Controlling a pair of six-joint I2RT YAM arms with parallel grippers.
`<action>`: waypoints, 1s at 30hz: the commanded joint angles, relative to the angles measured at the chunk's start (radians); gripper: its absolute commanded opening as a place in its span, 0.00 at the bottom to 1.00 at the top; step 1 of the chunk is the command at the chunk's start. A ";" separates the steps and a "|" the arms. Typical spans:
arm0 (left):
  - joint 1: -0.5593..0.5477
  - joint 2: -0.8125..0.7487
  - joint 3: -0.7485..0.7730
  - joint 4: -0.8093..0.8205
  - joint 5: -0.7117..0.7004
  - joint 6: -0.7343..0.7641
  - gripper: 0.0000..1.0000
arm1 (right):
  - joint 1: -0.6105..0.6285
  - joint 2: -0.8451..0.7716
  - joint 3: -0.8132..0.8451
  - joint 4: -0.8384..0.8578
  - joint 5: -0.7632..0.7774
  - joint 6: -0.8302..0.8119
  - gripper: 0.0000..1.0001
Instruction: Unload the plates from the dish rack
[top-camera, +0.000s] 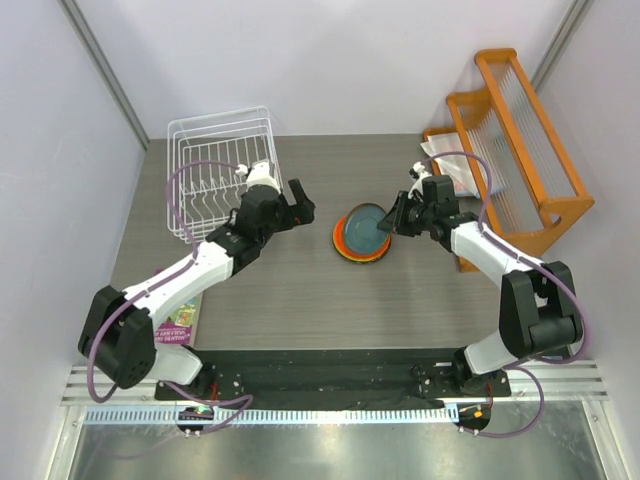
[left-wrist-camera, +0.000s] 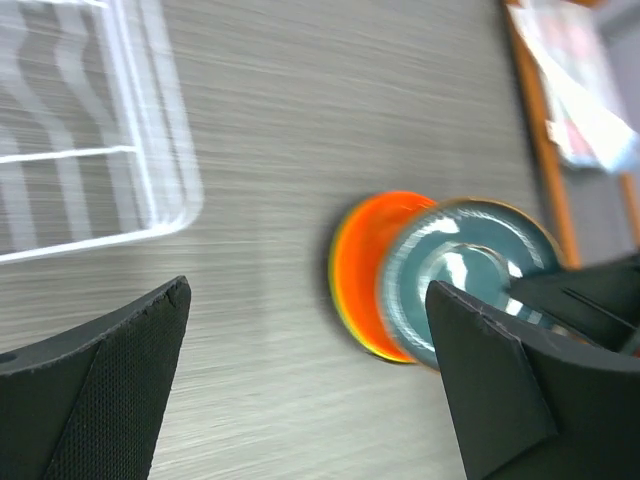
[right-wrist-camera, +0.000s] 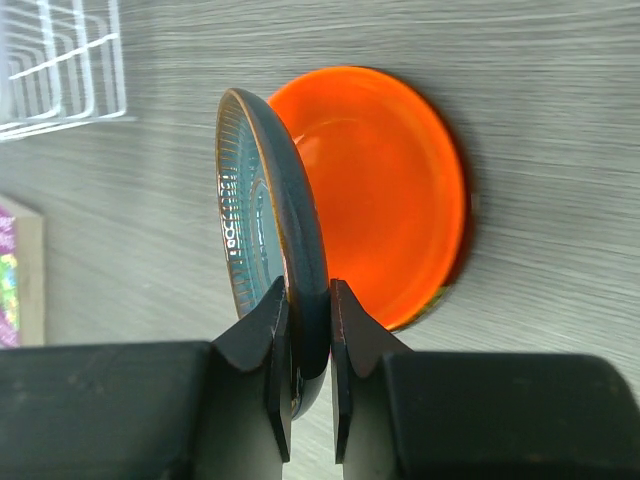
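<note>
The white wire dish rack (top-camera: 220, 170) stands at the back left, its corner also in the left wrist view (left-wrist-camera: 90, 120). An orange plate (top-camera: 350, 248) lies flat mid-table on a thin yellow-green edge. Over it, my right gripper (top-camera: 396, 222) is shut on the near rim of the dark teal plate (top-camera: 366, 226). The right wrist view shows the teal plate (right-wrist-camera: 262, 200) tilted up on edge between the jaws (right-wrist-camera: 308, 330), with the orange plate (right-wrist-camera: 390, 200) behind it. My left gripper (top-camera: 298, 206) is open and holds nothing, left of the plates (left-wrist-camera: 305, 370); orange plate (left-wrist-camera: 360, 270), teal plate (left-wrist-camera: 470, 255).
An orange wooden rack with clear slats (top-camera: 520, 140) fills the back right, with white paper (top-camera: 450, 160) at its foot. A colourful booklet (top-camera: 180, 325) lies by the left arm's base. Grey walls close in both sides of the table (top-camera: 300, 290).
</note>
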 joint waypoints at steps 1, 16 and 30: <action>0.002 -0.083 -0.023 -0.087 -0.267 0.097 1.00 | -0.013 0.024 0.023 0.041 0.011 -0.034 0.01; 0.002 -0.218 -0.121 -0.087 -0.486 0.159 0.99 | -0.028 0.213 0.112 0.043 -0.106 -0.040 0.14; 0.002 -0.189 -0.106 -0.087 -0.471 0.159 1.00 | 0.008 0.203 0.161 -0.163 0.075 -0.161 0.53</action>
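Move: My right hand grips the teal plate on edge by its rim. The orange-topped stack it is meant for has its middle about 7 cm to this hand's left, 2 cm ahead and 8 cm below. My open, empty left hand has the emptied dish rack's middle some 18 cm to its left, 14 cm ahead and 13 cm lower. From that hand the stack lies about 20 cm to the right, 2 cm back and 16 cm down. I lower the teal plate towards the orange one with my right hand, sinking about 4 cm and edging forward, then open the fingers about halfway while going down another 2 cm or so, drawing slightly back and tipping the fingers further down. Meanwhile my left hand swings about 11 cm left towards the dish rack, turning some 20 degrees counter-clockwise and rolling level, fingers staying wide open. ##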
